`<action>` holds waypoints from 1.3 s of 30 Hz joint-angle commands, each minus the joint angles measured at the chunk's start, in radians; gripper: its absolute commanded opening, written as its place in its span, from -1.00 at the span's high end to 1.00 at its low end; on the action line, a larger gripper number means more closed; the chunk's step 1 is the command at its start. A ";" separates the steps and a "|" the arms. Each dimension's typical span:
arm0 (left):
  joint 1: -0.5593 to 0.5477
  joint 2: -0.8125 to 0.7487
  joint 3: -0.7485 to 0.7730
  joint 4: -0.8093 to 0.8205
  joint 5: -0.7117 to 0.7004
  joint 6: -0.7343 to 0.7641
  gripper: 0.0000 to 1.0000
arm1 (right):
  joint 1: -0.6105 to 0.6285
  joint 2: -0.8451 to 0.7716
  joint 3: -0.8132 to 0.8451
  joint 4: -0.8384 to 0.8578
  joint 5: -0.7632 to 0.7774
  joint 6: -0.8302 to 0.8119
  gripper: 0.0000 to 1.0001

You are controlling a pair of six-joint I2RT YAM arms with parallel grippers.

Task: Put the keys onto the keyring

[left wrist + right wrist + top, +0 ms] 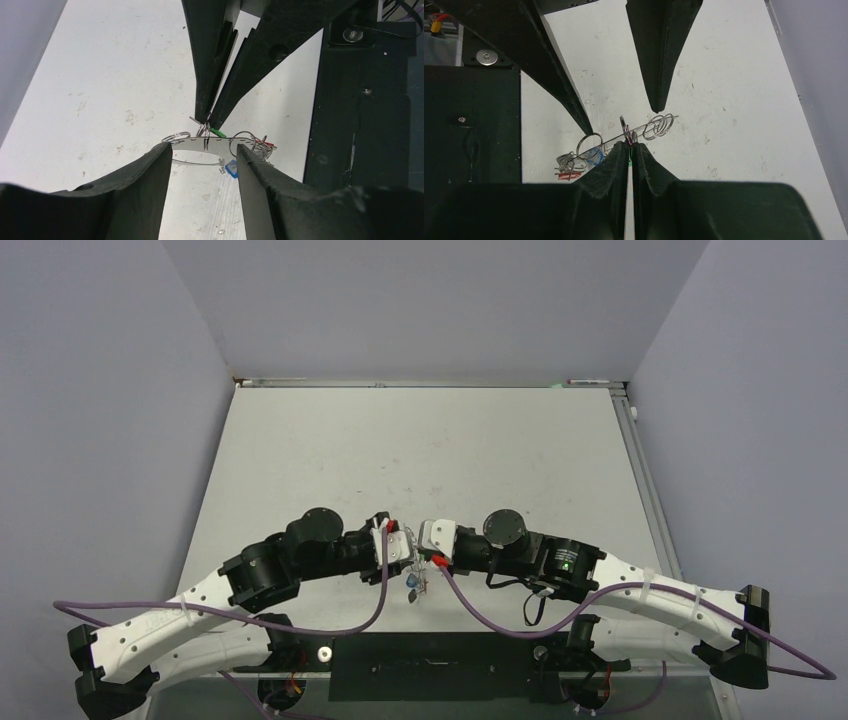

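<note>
The keyring [195, 145] hangs well above the table between my two grippers, seen edge-on as a thin wire [646, 128] in the right wrist view. My right gripper [630, 145] is shut on the green-tagged key [217, 132] at a split ring on the loop's rim. My left gripper [202, 150] is open, one finger at each end of the loop; whether they touch it is unclear. Its fingertips [656, 102] point mostly sideways at the wire. The blue-tagged key [231, 169] and the red-tagged key [270, 145] dangle from the ring. From above, both grippers [413, 548] meet over the keys [413, 583].
The black base plate [360, 125] lies close beside the keys, at the table's near edge [430, 665]. Purple cables [480, 605] loop from both wrists. Grey walls close in the white table [420, 450] on three sides.
</note>
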 commanded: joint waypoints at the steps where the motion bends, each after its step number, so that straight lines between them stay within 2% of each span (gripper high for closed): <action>1: -0.014 -0.020 0.060 -0.011 -0.042 0.035 0.06 | 0.009 -0.029 0.031 0.059 -0.016 -0.010 0.90; 6: -0.028 -0.041 0.030 0.025 -0.020 0.056 0.16 | 0.008 -0.021 0.029 0.070 -0.036 -0.012 0.90; 9: -0.038 -0.038 0.019 0.042 -0.025 0.067 0.34 | 0.009 -0.013 0.031 0.073 -0.041 -0.012 0.90; 22: -0.045 -0.019 0.005 0.075 -0.008 0.074 0.55 | 0.009 -0.014 0.026 0.088 -0.069 -0.012 0.90; 33: -0.045 0.006 -0.007 0.095 0.015 0.079 0.55 | 0.008 -0.020 0.016 0.095 -0.074 -0.006 0.90; 39: -0.046 0.010 -0.015 0.117 0.027 0.074 0.69 | 0.009 -0.018 0.015 0.095 -0.084 -0.005 0.90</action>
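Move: The small ring of the green-tagged key, where it meets the keyring, sticks out of my right fingertips practically at that hand's own point. From my left hand it is about 2 cm to the right, 1 cm ahead and level. The keyring's loose empty rings are some 3 cm farther out than the small ring; the blue tag hangs roughly 3 cm nearer me and 4 cm lower than it, the red tag about 5 cm nearer and 5 cm lower. I narrow my left fingers around the small ring, from about half open to nearly shut, lifting the hand about 1.5 cm and then lowering it again while easing it roughly 1 cm to the right, up to my right fingertips. My right hand keeps its pinch and carries the ring and keyring slowly back about 1 cm. I can't see that the left pads grip yet. ##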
